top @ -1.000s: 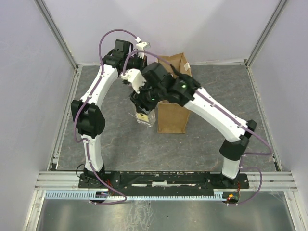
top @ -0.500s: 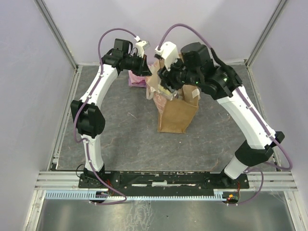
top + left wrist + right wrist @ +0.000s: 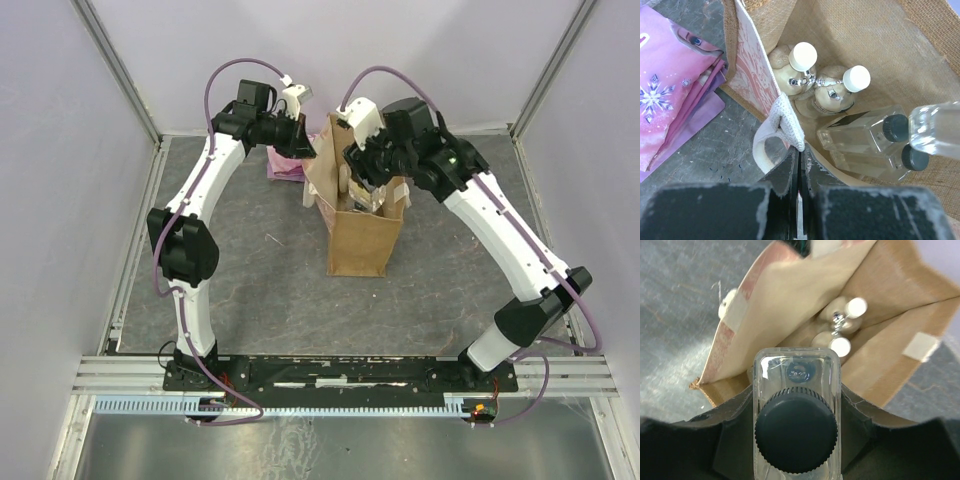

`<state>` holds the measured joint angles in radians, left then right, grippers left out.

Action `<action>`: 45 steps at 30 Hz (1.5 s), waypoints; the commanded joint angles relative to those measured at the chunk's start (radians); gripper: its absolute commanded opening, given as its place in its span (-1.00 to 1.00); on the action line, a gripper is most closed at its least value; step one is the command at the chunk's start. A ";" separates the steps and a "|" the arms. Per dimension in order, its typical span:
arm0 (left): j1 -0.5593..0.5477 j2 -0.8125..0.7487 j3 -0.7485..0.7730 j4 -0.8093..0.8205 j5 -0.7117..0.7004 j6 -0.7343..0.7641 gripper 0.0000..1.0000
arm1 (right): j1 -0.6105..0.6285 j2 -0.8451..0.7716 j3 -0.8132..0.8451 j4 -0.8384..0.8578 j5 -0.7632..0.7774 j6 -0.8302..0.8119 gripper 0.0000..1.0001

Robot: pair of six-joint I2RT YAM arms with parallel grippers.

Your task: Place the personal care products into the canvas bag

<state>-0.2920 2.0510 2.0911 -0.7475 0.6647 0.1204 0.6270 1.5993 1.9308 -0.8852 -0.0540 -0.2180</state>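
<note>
The canvas bag [image 3: 365, 245] stands upright mid-table with its mouth open. My left gripper [image 3: 799, 159] is shut on the bag's near rim beside the pale handle [image 3: 785, 117] and holds that wall out. The right gripper [image 3: 796, 412] is shut on a squarish clear bottle [image 3: 796, 390] with a dark cap, hanging over the bag's mouth. That bottle [image 3: 936, 129] shows at the right of the left wrist view. Inside the bag lie two round white-capped bottles [image 3: 803, 56] [image 3: 857, 78] and two squarish dark-capped ones [image 3: 860, 131] [image 3: 875, 161].
A flat pink packet [image 3: 284, 165] lies on the grey table [image 3: 250, 290] just left of the bag, under my left arm. Pale walls close the table in on three sides.
The right arm has carried the squarish bottle from left of the bag, swung right and brought it over the bag's mouth. My left gripper has kept its hold on the rim.
</note>
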 commanded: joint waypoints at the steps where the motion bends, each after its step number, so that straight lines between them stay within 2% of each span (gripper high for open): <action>1: 0.007 -0.015 0.084 0.037 0.029 0.017 -0.95 | -0.004 -0.077 -0.032 0.164 -0.157 0.023 -1.00; 10: 0.007 -0.004 0.089 0.031 0.028 0.016 -0.95 | -0.003 -0.072 0.022 0.071 -0.366 0.131 -1.00; 17: 0.007 0.000 0.089 0.030 0.027 0.015 -0.95 | -0.004 -0.031 0.069 -0.066 -0.371 0.114 -1.00; 23: 0.006 0.001 0.084 0.024 0.026 0.018 -0.95 | -0.011 -0.018 -0.027 -0.050 -0.365 0.075 -1.00; 36: 0.007 -0.008 0.070 0.023 0.031 0.022 -0.95 | -0.042 0.024 -0.188 0.043 -0.484 0.024 -1.00; 45: 0.006 -0.007 0.070 0.023 0.030 0.022 -0.95 | -0.043 0.017 -0.306 0.083 -0.489 -0.013 -1.00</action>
<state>-0.2939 2.0666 2.1201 -0.7799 0.6674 0.1204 0.5812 1.6527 1.6405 -0.8501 -0.4606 -0.2340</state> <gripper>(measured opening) 0.050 0.567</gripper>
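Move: The right hand holds the last bottle over the bag. The free space at the bag's near end lies about 4 cm back, 3 cm left and 26 cm below it. The two dark-capped bottles stand about 3 cm ahead, 3 cm left and 26 cm below, the two white-capped ones some 12 cm ahead, 3 cm left and as deep. From the left hand, the free space is about 17 cm back, 9 cm right and 16 cm below. Keeping the last bottle pinched, the right hand first draws back about 5 cm and a little left, over the bag's near end. Then it lowers the bottle into the bag on the near side of the dark-capped pair, ending roughly 12 cm lower, the fingers tipping some 20 degrees further down and turning counter-clockwise. The left gripper stays shut on the bag's left rim, holding still. ##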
